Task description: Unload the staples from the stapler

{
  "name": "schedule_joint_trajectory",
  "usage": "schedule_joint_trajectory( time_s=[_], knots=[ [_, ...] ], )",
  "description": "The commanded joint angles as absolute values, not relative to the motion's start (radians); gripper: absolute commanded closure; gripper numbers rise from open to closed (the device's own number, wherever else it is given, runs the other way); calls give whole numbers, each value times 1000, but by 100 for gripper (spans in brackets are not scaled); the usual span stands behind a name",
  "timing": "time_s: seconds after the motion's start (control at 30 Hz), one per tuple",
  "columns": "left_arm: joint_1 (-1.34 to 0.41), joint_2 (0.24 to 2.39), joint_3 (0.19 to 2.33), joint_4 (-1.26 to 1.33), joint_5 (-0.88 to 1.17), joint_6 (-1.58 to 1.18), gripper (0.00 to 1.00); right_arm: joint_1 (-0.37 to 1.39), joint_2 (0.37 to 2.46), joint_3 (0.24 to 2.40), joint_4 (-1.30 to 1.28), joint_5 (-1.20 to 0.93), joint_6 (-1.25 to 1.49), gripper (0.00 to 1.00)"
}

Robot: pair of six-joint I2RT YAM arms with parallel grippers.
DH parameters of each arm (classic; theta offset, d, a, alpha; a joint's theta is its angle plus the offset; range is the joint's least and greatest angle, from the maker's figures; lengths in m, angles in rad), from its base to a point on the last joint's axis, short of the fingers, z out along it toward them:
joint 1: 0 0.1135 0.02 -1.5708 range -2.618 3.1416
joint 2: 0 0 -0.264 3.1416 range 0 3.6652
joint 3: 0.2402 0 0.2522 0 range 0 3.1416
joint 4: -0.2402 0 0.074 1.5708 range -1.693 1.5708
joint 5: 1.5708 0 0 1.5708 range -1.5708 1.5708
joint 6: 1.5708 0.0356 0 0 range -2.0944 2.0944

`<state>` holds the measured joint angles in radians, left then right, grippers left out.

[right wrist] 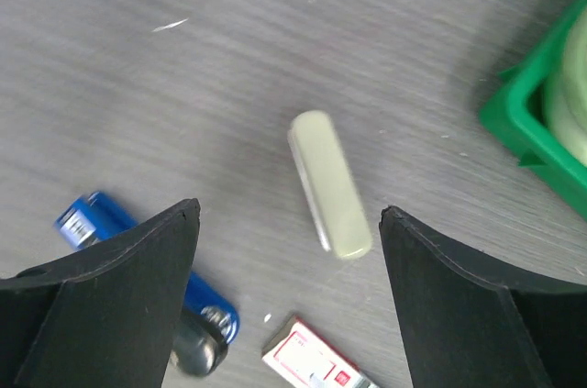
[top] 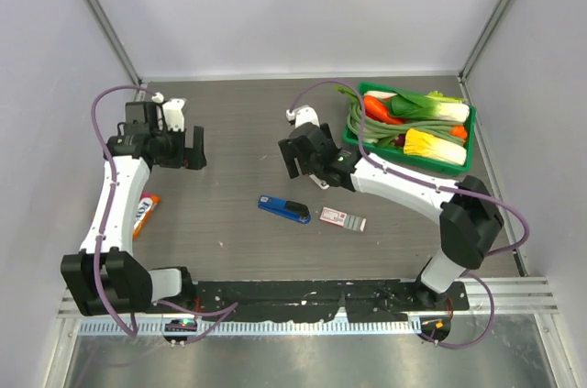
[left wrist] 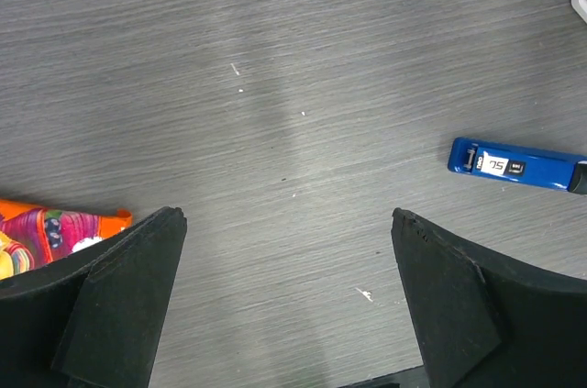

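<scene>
The slim blue stapler (top: 283, 210) lies flat and closed on the dark table, near the middle front. It also shows in the left wrist view (left wrist: 518, 166) and, partly behind a finger, in the right wrist view (right wrist: 207, 312). Staples show in the white-and-red box right of the stapler. My left gripper (top: 190, 157) is open and empty at the far left, well away from the stapler; in its wrist view (left wrist: 286, 218) only bare table lies between its fingers. My right gripper (top: 305, 166) is open and empty, hovering just behind the stapler, over the table (right wrist: 289, 214).
A flat white-and-red box (top: 342, 218) lies right of the stapler, also seen in the right wrist view (right wrist: 316, 365). A pale oblong piece (right wrist: 330, 183) lies between the right fingers' line of sight. An orange snack packet (top: 145, 214) is at the left. A green basket (top: 349, 128) of vegetables stands back right.
</scene>
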<state>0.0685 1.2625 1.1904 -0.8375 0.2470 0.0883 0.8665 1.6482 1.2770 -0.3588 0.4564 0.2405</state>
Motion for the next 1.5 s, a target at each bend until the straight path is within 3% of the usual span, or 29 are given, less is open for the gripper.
schedule_joint_trajectory(
  time_s=[0.0, 0.13, 0.47, 1.0, 1.2, 1.47],
  knots=[
    [81, 1273, 1181, -805, 279, 103, 0, 893, 1537, 1236, -305, 203, 138, 15],
    [110, 1318, 1189, -788, 330, 78, 0, 916, 1519, 1212, -325, 14, 95, 20],
    [120, 1341, 1164, -770, 396, 60, 0, 1046, 1601, 1193, -414, 101, 38, 25],
    [129, 1285, 1130, -775, 387, 57, 0, 1046, 1766, 1189, -357, 187, -41, 30],
    [127, 1290, 1152, -799, 403, 66, 0, 1048, 1779, 1184, -348, 186, -35, 47],
    [129, 1296, 1154, -816, 449, 77, 1, 1045, 1812, 1250, -345, 176, -2, 90]
  ],
)
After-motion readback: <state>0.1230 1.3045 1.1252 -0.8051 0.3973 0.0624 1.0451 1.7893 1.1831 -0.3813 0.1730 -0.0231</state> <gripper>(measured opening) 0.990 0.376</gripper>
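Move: The blue stapler lies below my right hand, about 8 cm back and 8 cm to the left, some 11 cm down; its black end is the nearer part. The cream stapler is almost beneath this hand, only about 1 cm ahead and 1 cm left, and the staple box is roughly 10 cm back and 5 cm right. From my left hand the blue stapler is around 21 cm to the right, 4 cm back and 15 cm lower. I swing my open right hand back about 12 cm and some 6 cm left, away from above the cream stapler, turning it roughly 30 degrees counter-clockwise to line up with the blue stapler. Then I drop about 10 cm onto its black end and close both fingers on that end's sides, pinching it. Meanwhile my left hand, empty and open, sinks 2 to 3 cm. ##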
